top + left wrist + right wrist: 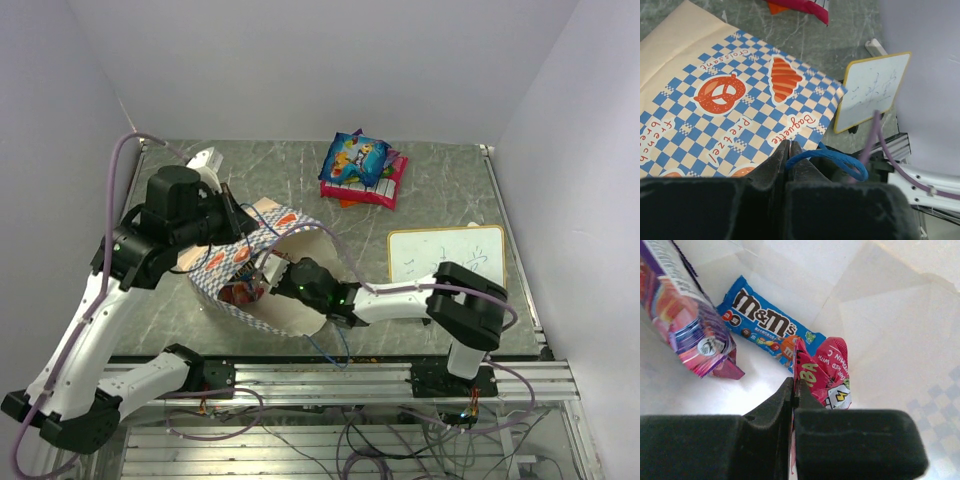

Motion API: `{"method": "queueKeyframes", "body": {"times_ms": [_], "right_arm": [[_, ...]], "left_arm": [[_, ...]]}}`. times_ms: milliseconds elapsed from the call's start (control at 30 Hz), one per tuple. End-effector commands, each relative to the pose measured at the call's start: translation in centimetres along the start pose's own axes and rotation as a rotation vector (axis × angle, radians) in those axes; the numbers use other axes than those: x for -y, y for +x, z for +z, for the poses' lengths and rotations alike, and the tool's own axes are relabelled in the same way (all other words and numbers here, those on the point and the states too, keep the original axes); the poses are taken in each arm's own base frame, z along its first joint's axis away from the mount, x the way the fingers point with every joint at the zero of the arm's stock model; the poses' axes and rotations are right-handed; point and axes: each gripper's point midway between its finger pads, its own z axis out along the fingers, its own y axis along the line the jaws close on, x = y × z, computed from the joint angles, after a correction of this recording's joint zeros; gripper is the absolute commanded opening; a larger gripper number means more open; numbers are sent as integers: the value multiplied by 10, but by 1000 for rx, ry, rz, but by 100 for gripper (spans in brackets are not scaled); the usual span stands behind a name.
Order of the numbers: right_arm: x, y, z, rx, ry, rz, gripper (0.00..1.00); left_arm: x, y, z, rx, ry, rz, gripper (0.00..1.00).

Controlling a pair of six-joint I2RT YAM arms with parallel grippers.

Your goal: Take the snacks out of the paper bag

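Observation:
The paper bag (285, 310) lies on its side near the table's front, mouth toward the right; its checkered band (740, 105) fills the left wrist view. My left gripper (789, 145) is shut on the bag's blue string handle (840, 159), holding the upper edge up. My right gripper (794, 385) is inside the bag, shut on a red packet (827, 375). A blue M&M's packet (767, 322) and a purple packet (682, 315) lie inside on the white bag wall. Two packets (362, 167), blue on red, lie outside at the table's back.
A white framed writing board (447, 256) lies at the right of the table, behind my right arm (465, 300). Grey walls enclose the table on three sides. A metal rail (330, 375) runs along the front edge.

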Motion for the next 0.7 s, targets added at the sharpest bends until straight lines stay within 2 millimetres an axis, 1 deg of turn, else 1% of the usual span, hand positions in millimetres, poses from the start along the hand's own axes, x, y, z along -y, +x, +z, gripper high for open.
{"method": "queueKeyframes", "body": {"times_ms": [0, 33, 67, 100, 133, 200, 267, 300, 367, 433, 500, 533, 567, 667], "right_arm": [[1, -17, -16, 76, -102, -7, 0], [-3, -17, -19, 92, -136, 1, 0], [-3, -20, -21, 116, -142, 6, 0], [-7, -16, -24, 126, -156, 5, 0], [-8, -19, -25, 152, -165, 6, 0], [-12, -29, -29, 181, -205, 4, 0], [-12, -44, -38, 204, -244, 4, 0], [-13, -49, -45, 221, -269, 3, 0], [-14, -60, -62, 262, -322, 1, 0], [-10, -66, -78, 275, -349, -5, 0], [-6, -72, -95, 271, -374, -24, 0], [-3, -75, -104, 276, -380, -32, 0], [4, -83, -117, 296, -376, -38, 0], [21, -94, -144, 314, -347, -37, 0]], "left_arm": [[-4, -10, 2, 24, -45, -9, 7], [-5, -9, 4, 26, -43, -15, 7], [-4, -10, 5, 38, -35, -18, 7], [-4, -9, 6, 47, -25, -20, 7], [-6, -6, 8, 54, -20, -23, 7], [-10, -5, 10, 76, -26, -51, 7], [-9, -5, 11, 81, -15, -70, 7], [-6, -6, 11, 82, -6, -65, 7], [-11, -9, 12, 85, -37, -54, 7], [-16, -13, 13, 98, -74, -50, 7], [-15, -15, 17, 107, -69, -48, 7], [-15, -16, 18, 111, -63, -48, 7], [-14, -16, 19, 118, -57, -51, 7], [-16, -16, 20, 136, -58, -70, 7]]}}
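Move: The right hand, still inside the paper bag, already pinches a pink Mamba packet; the snack pile lies about 23 cm ahead, 21 cm to its right and 7 cm lower. From this hand the M&M's packet lies about 3 cm ahead, 5 cm left and 5 cm below, and the purple packet some 4 cm back, 6 cm left and 3 cm below. From the left hand, the pile is about 25 cm ahead, 25 cm right and 30 cm below. Keep the right gripper shut on the pink Mamba packet and ease it back, then lift it faster up towards the bag's mouth and a little right, some 12 cm up and 7 cm back in all, swinging the fingers about 25 degrees counter-clockwise. Let the left gripper keep its hold on the bag's blue handle while it shifts about 2 cm forward and 2 cm down. ##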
